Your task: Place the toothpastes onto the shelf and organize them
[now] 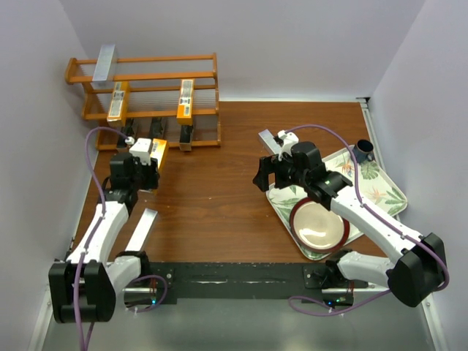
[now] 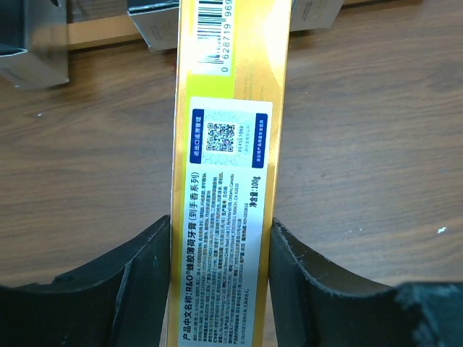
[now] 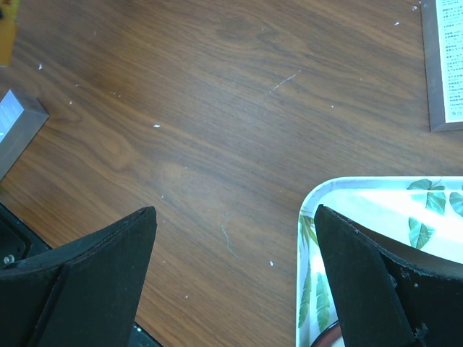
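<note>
My left gripper [image 2: 221,242] is shut on a gold-and-white toothpaste carton [image 2: 230,137], its black fingers [image 2: 145,267] pressed to both long sides. From above, this gripper [image 1: 150,162] holds the carton [image 1: 159,151] just in front of the orange wooden shelf [image 1: 146,60]. The shelf carries one silver carton [image 1: 106,62] on top, two orange ones [image 1: 118,101] [image 1: 186,99] on the middle tier and black cartons [image 1: 186,136] low down. A silver carton [image 1: 141,229] lies by the left arm, another [image 1: 270,141] near my right gripper [image 1: 263,178]. The right gripper [image 3: 235,217] is open over bare wood.
A leaf-patterned tray [image 1: 387,191] at the right holds a red-rimmed bowl [image 1: 318,225] and a dark cup [image 1: 364,150]. Its corner [image 3: 312,204] lies under my right finger. Walls close in on the left, back and right. Black carton ends [image 2: 29,43] stand ahead of the held carton.
</note>
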{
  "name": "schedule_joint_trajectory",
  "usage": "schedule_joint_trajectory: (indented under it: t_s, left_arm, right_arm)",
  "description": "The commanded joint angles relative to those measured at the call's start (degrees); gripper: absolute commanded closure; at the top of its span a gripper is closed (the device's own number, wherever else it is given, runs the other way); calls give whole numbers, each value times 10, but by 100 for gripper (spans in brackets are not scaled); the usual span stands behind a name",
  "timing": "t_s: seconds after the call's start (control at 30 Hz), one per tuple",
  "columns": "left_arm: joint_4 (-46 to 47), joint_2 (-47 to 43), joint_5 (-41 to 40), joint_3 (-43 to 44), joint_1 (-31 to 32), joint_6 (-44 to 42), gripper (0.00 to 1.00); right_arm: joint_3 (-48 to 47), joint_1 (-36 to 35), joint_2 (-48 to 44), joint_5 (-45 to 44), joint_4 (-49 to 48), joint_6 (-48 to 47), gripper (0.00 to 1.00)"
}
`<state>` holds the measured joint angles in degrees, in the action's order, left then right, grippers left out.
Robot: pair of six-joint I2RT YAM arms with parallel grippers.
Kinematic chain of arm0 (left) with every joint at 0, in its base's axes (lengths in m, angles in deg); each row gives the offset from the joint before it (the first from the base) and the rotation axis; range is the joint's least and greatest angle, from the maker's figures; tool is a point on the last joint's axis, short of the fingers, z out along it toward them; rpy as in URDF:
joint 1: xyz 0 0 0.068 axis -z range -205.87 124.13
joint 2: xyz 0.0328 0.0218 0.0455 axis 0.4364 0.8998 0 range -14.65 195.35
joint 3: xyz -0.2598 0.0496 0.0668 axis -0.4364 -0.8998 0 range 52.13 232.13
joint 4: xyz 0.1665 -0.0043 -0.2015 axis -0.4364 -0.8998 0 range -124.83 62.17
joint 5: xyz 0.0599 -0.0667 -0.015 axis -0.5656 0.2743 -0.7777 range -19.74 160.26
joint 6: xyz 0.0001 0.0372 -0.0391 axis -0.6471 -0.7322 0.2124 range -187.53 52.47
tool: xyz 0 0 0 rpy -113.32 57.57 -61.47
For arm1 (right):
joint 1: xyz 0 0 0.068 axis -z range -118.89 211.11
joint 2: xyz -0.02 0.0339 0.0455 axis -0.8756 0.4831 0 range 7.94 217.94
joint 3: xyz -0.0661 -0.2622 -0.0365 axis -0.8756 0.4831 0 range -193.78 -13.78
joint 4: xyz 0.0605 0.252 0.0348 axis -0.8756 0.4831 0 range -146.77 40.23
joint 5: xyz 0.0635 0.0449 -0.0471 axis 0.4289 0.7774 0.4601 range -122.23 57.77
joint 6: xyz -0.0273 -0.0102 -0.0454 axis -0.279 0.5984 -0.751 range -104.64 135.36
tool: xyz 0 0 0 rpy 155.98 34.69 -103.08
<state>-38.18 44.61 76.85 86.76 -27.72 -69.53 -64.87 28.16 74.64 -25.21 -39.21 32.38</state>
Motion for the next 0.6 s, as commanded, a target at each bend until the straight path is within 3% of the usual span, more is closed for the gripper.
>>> schedule_joint_trajectory:
  t_s: [0.0, 0.23, 0.57]
  left_arm:
    - [-26, -33, -13, 43, 1, 16, 71]
    - [-127, -7, -37, 147, 2, 36, 68]
    - [-171, 190, -15, 414, 1, 53, 68]
  right_arm:
    - [-7, -2, 0, -3, -4, -8, 5]
    - [-9, -2, 6, 2, -2, -8, 5]
    - [-9, -1, 9, -1, 3, -9, 5]
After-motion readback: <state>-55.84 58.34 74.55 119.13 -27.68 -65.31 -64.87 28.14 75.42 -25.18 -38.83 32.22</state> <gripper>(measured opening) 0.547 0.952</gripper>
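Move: The left hand holds the orange toothpaste box, already clear of the table. The gap it goes for, on the shelf's middle tier, is about 16 cm ahead, 1 cm left and some 12 cm above the hand. The left orange box stands 8 cm left of that gap, the right orange box 9 cm right of it. A dark box on the bottom tier lies 15 cm ahead of the hand, 6 cm below. From the right hand the gap is roughly 19 cm ahead, 33 cm left, 5 cm up. Upward first, then up and forward together and gathering speed, the left hand carries the orange toothpaste towards the open slot between the two orange boxes on the middle tier. It climbs about 11 cm and ends some 6 cm farther forward; the fingers keep their pinch on the box's sides, and its tilt hardly changes. ##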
